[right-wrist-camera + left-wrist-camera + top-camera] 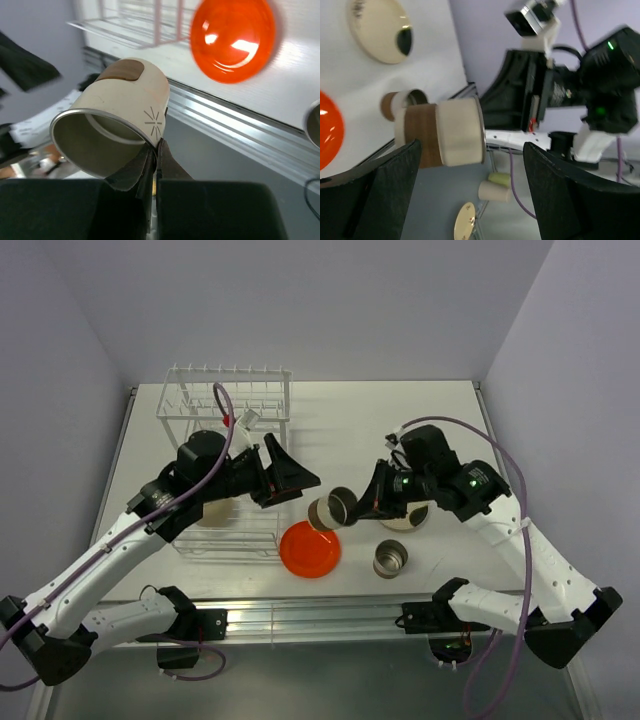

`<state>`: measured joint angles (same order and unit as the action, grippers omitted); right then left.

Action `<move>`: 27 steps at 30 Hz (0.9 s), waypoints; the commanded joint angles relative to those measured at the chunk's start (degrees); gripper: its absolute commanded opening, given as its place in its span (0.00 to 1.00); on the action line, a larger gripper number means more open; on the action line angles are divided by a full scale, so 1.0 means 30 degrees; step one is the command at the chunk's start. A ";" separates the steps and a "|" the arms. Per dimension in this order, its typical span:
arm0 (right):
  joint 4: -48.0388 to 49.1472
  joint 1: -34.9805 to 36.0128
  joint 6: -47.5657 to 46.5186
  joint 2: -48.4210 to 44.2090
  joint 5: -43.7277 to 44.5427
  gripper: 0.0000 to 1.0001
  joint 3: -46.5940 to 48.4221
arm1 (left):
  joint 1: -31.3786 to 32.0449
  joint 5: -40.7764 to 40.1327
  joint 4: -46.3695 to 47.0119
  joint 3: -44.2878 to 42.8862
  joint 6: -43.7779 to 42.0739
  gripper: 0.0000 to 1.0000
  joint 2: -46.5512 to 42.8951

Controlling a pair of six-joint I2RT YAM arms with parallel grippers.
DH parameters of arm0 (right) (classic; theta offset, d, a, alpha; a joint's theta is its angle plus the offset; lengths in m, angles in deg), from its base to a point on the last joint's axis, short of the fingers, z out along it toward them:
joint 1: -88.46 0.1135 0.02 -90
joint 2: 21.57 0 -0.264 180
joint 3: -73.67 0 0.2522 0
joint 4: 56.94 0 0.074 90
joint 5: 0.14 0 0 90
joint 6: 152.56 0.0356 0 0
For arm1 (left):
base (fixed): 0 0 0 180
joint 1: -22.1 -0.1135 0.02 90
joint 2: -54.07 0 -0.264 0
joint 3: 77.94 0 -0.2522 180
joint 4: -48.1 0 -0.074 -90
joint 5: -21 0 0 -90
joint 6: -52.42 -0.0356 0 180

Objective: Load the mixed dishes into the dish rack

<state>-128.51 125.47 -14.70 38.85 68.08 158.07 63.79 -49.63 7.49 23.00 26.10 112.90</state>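
My right gripper (364, 504) (156, 149) is shut on the rim of a small steel cup (338, 508) (116, 116) (445, 132) with a cream and brown outside. It holds the cup on its side above the table. My left gripper (302, 486) (472, 167) is open, and the cup hangs just beyond its spread fingers, touching neither. The orange-red plate (310, 548) (232, 40) lies flat near the front edge. A second steel cup (391, 559) (403, 102) stands to its right. A cream plate (408, 520) (376, 31) lies partly under my right arm. The white wire dish rack (228, 400) stands at the back left.
A cream dish (210, 512) shows inside the rack's basket under my left arm. The metal rail (320, 615) runs along the table's front edge. Grey walls close in the back and both sides.
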 commanded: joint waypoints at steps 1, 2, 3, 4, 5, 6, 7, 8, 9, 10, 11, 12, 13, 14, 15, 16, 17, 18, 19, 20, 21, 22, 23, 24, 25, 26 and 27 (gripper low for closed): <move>0.2707 -0.2254 -0.0718 -0.0744 -0.5738 0.00 0.0044 | -0.0186 0.4055 0.7523 0.1079 0.0827 0.89 -0.0859; 0.3120 -0.3420 -0.0399 -0.0863 -0.7778 0.00 -0.0192 | -0.0215 0.4726 0.8559 0.1720 0.1124 0.89 -0.1004; 0.4081 -0.3896 -0.0076 -0.0980 -0.8726 0.00 -0.0455 | -0.0245 0.4936 0.9643 0.1959 0.1620 0.90 -0.1006; 0.4613 -0.4336 0.0246 -0.1213 -0.9606 0.00 -0.1096 | -0.0245 0.5141 1.0843 0.2106 0.1799 0.90 -0.1006; 0.5256 -0.4688 0.0742 -0.1360 -1.1007 0.00 -0.1363 | -0.0245 0.5317 1.1290 0.2282 0.1888 0.90 -0.1006; 0.6278 -0.4692 0.1646 -0.1420 -1.1456 0.00 -0.1540 | -0.0245 0.5638 1.1584 0.2283 0.1917 0.90 -0.0832; 0.6810 -0.4663 0.2061 -0.1565 -1.1693 0.00 -0.1890 | -0.0245 0.5728 1.1558 0.2109 0.1831 0.91 -0.0656; 0.7425 -0.4691 0.3255 -0.1770 -1.2304 0.00 -0.2212 | -0.0245 0.5787 1.1326 0.2021 0.1714 0.91 -0.0509; 0.8649 -0.4692 0.3789 -0.1888 -1.2658 0.00 -0.2476 | -0.0245 0.5903 1.1178 0.1904 0.1481 0.91 -0.0218; 0.8835 -0.4692 0.4055 -0.2005 -1.2894 0.00 -0.2653 | -0.0245 0.6021 1.0974 0.1700 0.1333 0.91 -0.0099; 0.8866 -0.4663 0.4203 -0.2006 -1.2983 0.00 -0.2626 | -0.0245 0.6109 1.1030 0.1669 0.1303 0.91 0.0105; 0.8983 -0.4691 0.4320 -0.2035 -1.3042 0.00 -0.2655 | -0.0216 0.6226 1.1263 0.1668 0.1390 0.91 0.0165; 0.9100 -0.4692 0.4467 -0.2094 -1.3159 0.00 -0.2713 | -0.0245 0.6401 1.1439 0.1639 0.1390 0.91 0.0224; 0.9304 -0.4692 0.4903 -0.2094 -1.3334 0.00 -0.2742 | -0.0216 0.6374 1.1238 0.1552 0.1303 0.90 0.0341; 0.9654 -0.4663 0.5139 -0.2094 -1.3568 0.00 -0.2714 | -0.0245 0.6344 1.1033 0.1464 0.1042 0.91 0.0400; 0.9890 -0.4633 0.5374 -0.2152 -1.3628 0.00 -0.2597 | -0.0245 0.6286 1.0827 0.1289 0.0836 0.91 0.0458; 1.0066 -0.4633 0.5724 -0.2153 -1.3716 0.00 -0.2538 | -0.0245 0.6256 1.0477 0.1200 0.0631 0.90 0.0488; 1.0242 -0.4633 0.5844 -0.2124 -1.3861 0.00 -0.2451 | -0.0245 0.6227 1.0155 0.1170 0.0339 0.91 0.0488; 1.0301 -0.4662 0.5903 -0.2066 -1.3921 0.00 -0.2276 | -0.0245 0.6430 1.0268 0.1257 0.0336 0.90 0.0459; 1.0389 -0.4662 0.6078 -0.2036 -1.3921 0.00 -0.2245 | -0.0245 0.6577 1.0501 0.1374 0.0394 0.90 0.0459; 1.0651 -0.4662 0.6195 -0.2036 -1.3950 0.00 -0.2245 | -0.0245 0.6752 1.1199 0.1491 0.0626 0.90 0.0401; 1.0741 -0.4633 0.6284 -0.1978 -1.4009 0.00 -0.2274 | -0.0245 0.6986 1.1612 0.1811 0.0803 0.90 0.0400; 1.0829 -0.4662 0.6458 -0.1948 -1.4038 0.00 -0.2303 | -0.0245 0.7279 1.1935 0.1960 0.0979 0.90 0.0226; 1.1061 -0.4662 0.6518 -0.1919 -1.4068 0.00 -0.2361 | -0.0216 0.7310 1.2461 0.2280 0.1067 0.90 0.0109; 1.1238 -0.4662 0.6664 -0.1948 -1.4097 0.00 -0.2391 | -0.0216 0.7340 1.2814 0.2457 0.1126 0.90 -0.0038; 1.1356 -0.4633 0.6868 -0.1919 -1.4126 0.00 -0.2420 | -0.0216 0.7485 1.3195 0.2662 0.1446 0.90 -0.0358; 1.1676 -0.4662 0.6986 -0.1890 -1.4185 0.00 -0.2479 | -0.0245 0.7574 1.4185 0.3099 0.1652 0.90 -0.0506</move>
<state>-99.59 111.55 4.01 33.74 28.28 149.59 62.94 -29.80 41.65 30.41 29.80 113.99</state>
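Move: The cup, its rim already pinched in the right fingers, has its middle about 6 cm right of the open left gripper, 5 cm back and 6 cm below. The orange plate lies some 32 cm under the left hand, 5 cm back and 1 cm right. From the right hand, the left gripper is about 12 cm left, 5 cm ahead and 6 cm higher; the other steel cup stands 12 cm right, 4 cm back and 21 cm down. Raise the right hand about 10 cm, rolling its left side up some 35 degrees so the cup swings up between the waiting left fingers; keep pinching the rim. Bring the left gripper up about 6 cm and a little back and right to meet the cup's base end, levelling its fingers and turning clockwise. Keep the left fingers wide open. ##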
